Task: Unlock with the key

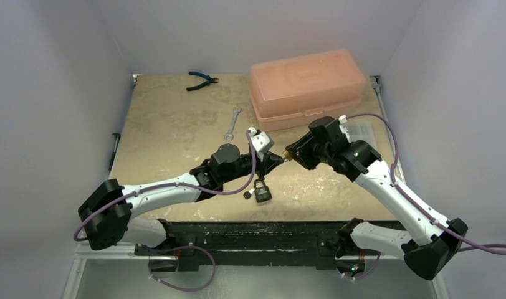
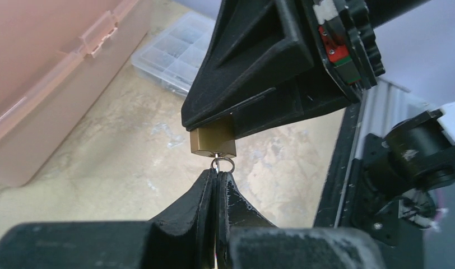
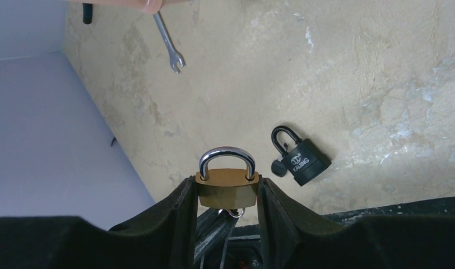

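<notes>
A brass padlock (image 3: 226, 188) with a silver shackle, seated in the body on both sides, is clamped between the fingers of my right gripper (image 3: 226, 193), held above the table. Its brass base (image 2: 213, 143) shows in the left wrist view, with a thin key (image 2: 217, 162) entering the bottom and a small ring (image 2: 223, 164) on it. My left gripper (image 2: 218, 175) is shut on that key, fingertips just below the lock. From above, both grippers (image 1: 283, 156) meet near the middle of the table.
A black padlock (image 1: 261, 190) with its own key lies on the table (image 1: 176, 131) below the grippers. A wrench (image 1: 232, 122), blue-handled pliers (image 1: 202, 80), a pink plastic box (image 1: 308, 85) and a clear organiser (image 2: 175, 53) lie farther back.
</notes>
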Robot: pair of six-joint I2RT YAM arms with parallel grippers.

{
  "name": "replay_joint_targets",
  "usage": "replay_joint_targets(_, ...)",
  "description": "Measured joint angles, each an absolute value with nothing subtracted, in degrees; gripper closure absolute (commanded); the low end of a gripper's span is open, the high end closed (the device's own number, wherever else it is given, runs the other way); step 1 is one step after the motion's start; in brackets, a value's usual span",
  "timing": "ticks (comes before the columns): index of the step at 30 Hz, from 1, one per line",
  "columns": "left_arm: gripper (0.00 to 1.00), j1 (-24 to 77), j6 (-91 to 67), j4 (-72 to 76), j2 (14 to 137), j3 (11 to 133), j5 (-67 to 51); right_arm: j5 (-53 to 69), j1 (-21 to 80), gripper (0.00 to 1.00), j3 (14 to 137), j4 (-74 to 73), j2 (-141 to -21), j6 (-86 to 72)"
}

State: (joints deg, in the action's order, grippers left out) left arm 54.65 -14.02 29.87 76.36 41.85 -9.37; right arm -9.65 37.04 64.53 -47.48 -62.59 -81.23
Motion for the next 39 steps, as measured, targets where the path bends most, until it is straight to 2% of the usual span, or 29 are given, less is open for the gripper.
replay_joint_targets(12,1.00,63.2,4.1,22.8,76.9,45.5,6.3,-10.0,36.9,1.00,64.5,-48.9,-62.6,-80.9)
replay_joint_targets(20,1.00,65.0,9.7,21.8,77.1,46.1,10.9,-10.0,36.9,1.00,64.5,-48.5,-62.7,-81.0)
replay_joint_targets(21,0.97,65.1,9.9,21.8,77.1,46.1,11.0,-10.0,36.9,1.00,64.5,-48.4,-62.7,-81.0)
replay_joint_targets(25,0.53,65.1,10.1,21.3,76.9,46.2,10.9,-9.9,36.9,1.00,64.4,-48.3,-62.7,-81.1)
replay_joint_targets(28,0.30,65.1,8.6,21.1,76.3,46.2,10.7,-8.6,37.5,1.00,64.2,-48.3,-62.6,-81.2)
replay_joint_targets(33,0.19,65.1,4.9,20.7,72.2,45.3,10.7,-7.9,37.7,1.00,64.0,-47.9,-62.6,-81.3)
replay_joint_targets(39,0.18,61.6,-3.9,22.6,63.4,39.9,5.5,-7.9,37.7,1.00,62.4,-46.5,-61.8,-81.3)
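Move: The left fingers already pinch the key's bow, with the key in the brass padlock; the padlock's middle is about 2 cm ahead and 3 cm right of the left hand. The right fingers already grip the brass padlock. On the table, roughly 20 cm lower, the black padlock lies some 4 cm back and 5 cm left of the left hand; the black-headed key is about 5 cm left of the black padlock. Left hand twists the key some 25 degrees clockwise, seen from behind it, releases, and backs up-left 5 cm. ##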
